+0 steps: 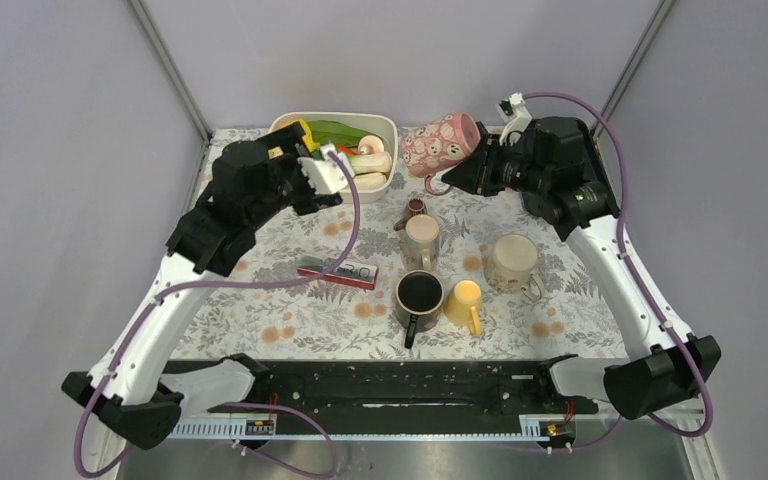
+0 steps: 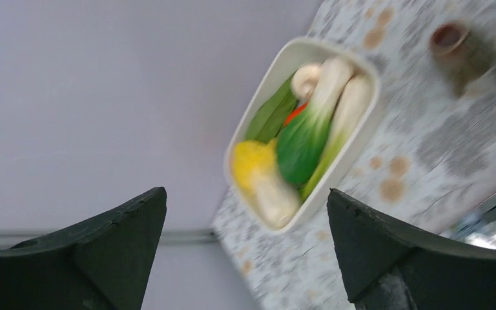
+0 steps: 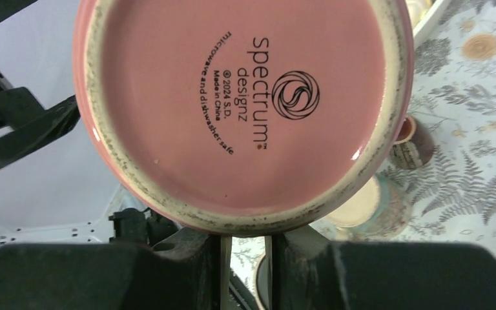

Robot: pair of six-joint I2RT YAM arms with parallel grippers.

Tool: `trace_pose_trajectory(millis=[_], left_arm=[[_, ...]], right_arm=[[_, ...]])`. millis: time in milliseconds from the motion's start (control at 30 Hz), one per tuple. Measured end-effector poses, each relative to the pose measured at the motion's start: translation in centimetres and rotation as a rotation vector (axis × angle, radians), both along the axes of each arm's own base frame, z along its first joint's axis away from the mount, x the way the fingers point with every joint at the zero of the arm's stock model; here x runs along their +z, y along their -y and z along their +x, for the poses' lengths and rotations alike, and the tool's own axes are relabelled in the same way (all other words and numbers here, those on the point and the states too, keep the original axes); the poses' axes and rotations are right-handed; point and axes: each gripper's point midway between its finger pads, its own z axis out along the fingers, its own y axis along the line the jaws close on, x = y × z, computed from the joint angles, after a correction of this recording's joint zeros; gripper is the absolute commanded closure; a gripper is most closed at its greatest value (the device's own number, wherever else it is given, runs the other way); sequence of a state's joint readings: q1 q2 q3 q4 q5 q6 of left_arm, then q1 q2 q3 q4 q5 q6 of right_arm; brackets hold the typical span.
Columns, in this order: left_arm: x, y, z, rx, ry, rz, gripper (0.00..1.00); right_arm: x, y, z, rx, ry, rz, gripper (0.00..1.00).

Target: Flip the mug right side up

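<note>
The pink patterned mug [image 1: 438, 140] hangs in the air at the back of the table, lying on its side with its handle pointing down. My right gripper [image 1: 468, 168] is shut on the mug's handle. In the right wrist view the mug's pink base [image 3: 245, 103] fills the frame just above my right gripper [image 3: 248, 258]; the exact contact is hidden. My left gripper [image 1: 332, 170] hovers open over the white bowl, and in its wrist view the left gripper [image 2: 245, 191] holds nothing.
A white bowl [image 1: 388, 122] of toy vegetables stands at the back left. In mid-table stand a small brown cup [image 1: 415, 208], a beige mug [image 1: 421, 240], a black mug [image 1: 419, 293], a yellow mug [image 1: 463, 300] and a floral cream mug [image 1: 513, 262]. A red-and-black box [image 1: 338, 271] lies to their left.
</note>
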State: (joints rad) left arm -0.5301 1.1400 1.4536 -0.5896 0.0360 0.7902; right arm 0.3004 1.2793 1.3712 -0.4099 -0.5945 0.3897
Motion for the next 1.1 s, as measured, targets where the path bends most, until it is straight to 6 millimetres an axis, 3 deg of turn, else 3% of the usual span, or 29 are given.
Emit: trace_pose_trajectory(millis=[33, 133, 233, 300, 400, 533, 700, 800, 1100], left_arm=[[0.0, -1.0, 0.0, 0.014, 0.051, 0.074, 0.04], [0.2, -3.8, -0.7, 0.034, 0.162, 0.277, 0.21], [2.5, -3.9, -1.6, -0.018, 0.326, 0.372, 0.22], [4.1, -2.9, -2.8, -0.099, 0.497, 0.408, 0.21], [4.3, -0.4, -5.5, -0.282, 0.722, 0.491, 0.18], [5.2, 3.6, -7.3, -0.477, 0.918, 0.536, 0.17], [5.1, 8.0, -7.4, -0.606, 1.077, 0.542, 0.17], [4.3, 9.9, -6.8, -0.652, 1.107, 0.553, 0.20], [4.6, 11.5, -7.0, -0.693, 1.180, 0.558, 0.36]], right_arm=[[0.1, -0.3, -0.2, 0.006, -0.008, 0.007, 1.00], [0.2, -1.1, -1.0, 0.033, -0.034, 0.025, 1.00], [0.4, -2.1, -2.0, 0.072, -0.060, 0.049, 1.00], [0.6, -2.5, -2.6, 0.098, -0.073, 0.064, 1.00], [1.3, -2.6, -3.6, 0.122, -0.073, 0.084, 1.00], [2.8, -2.3, -5.6, 0.149, -0.040, 0.121, 1.00], [4.6, -2.4, -7.6, 0.202, 0.012, 0.178, 1.00], [4.7, -2.7, -8.0, 0.226, 0.015, 0.198, 1.00], [3.8, -4.2, -8.4, 0.276, -0.029, 0.211, 1.00]])
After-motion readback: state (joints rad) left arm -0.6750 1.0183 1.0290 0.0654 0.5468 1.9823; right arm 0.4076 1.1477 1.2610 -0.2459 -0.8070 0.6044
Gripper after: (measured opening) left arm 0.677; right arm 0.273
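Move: The pink mug, already off the table and lying sideways with its mouth to the left, is pinched by the handle in the right hand; its middle is about 5 cm ahead, 4 cm left and slightly above that hand. Around 30 cm below the right hand stand the small brown mug, some 8 cm ahead and 3 cm left, and the teal mug, 1 cm ahead and 1 cm left. From the empty left hand the pink mug lies roughly 23 cm right, 5 cm ahead and slightly lower; the vegetable bin is 18 cm straight ahead and 33 cm below. The wide-open left hand swings about 4 cm to its left, then sweeps some 15 cm to the right while drawing back and rising, with its wrist rolling and turning clockwise through some 85 degrees in all, so that the fingers come to point almost level to the right at the pink mug's mouth and begin to close part-way near the rim. Meanwhile the right hand keeps its pinch on the handle and brings the mug about 8 cm back, with some 4 cm each of left and up, turning it slightly counter-clockwise to meet the left hand. ##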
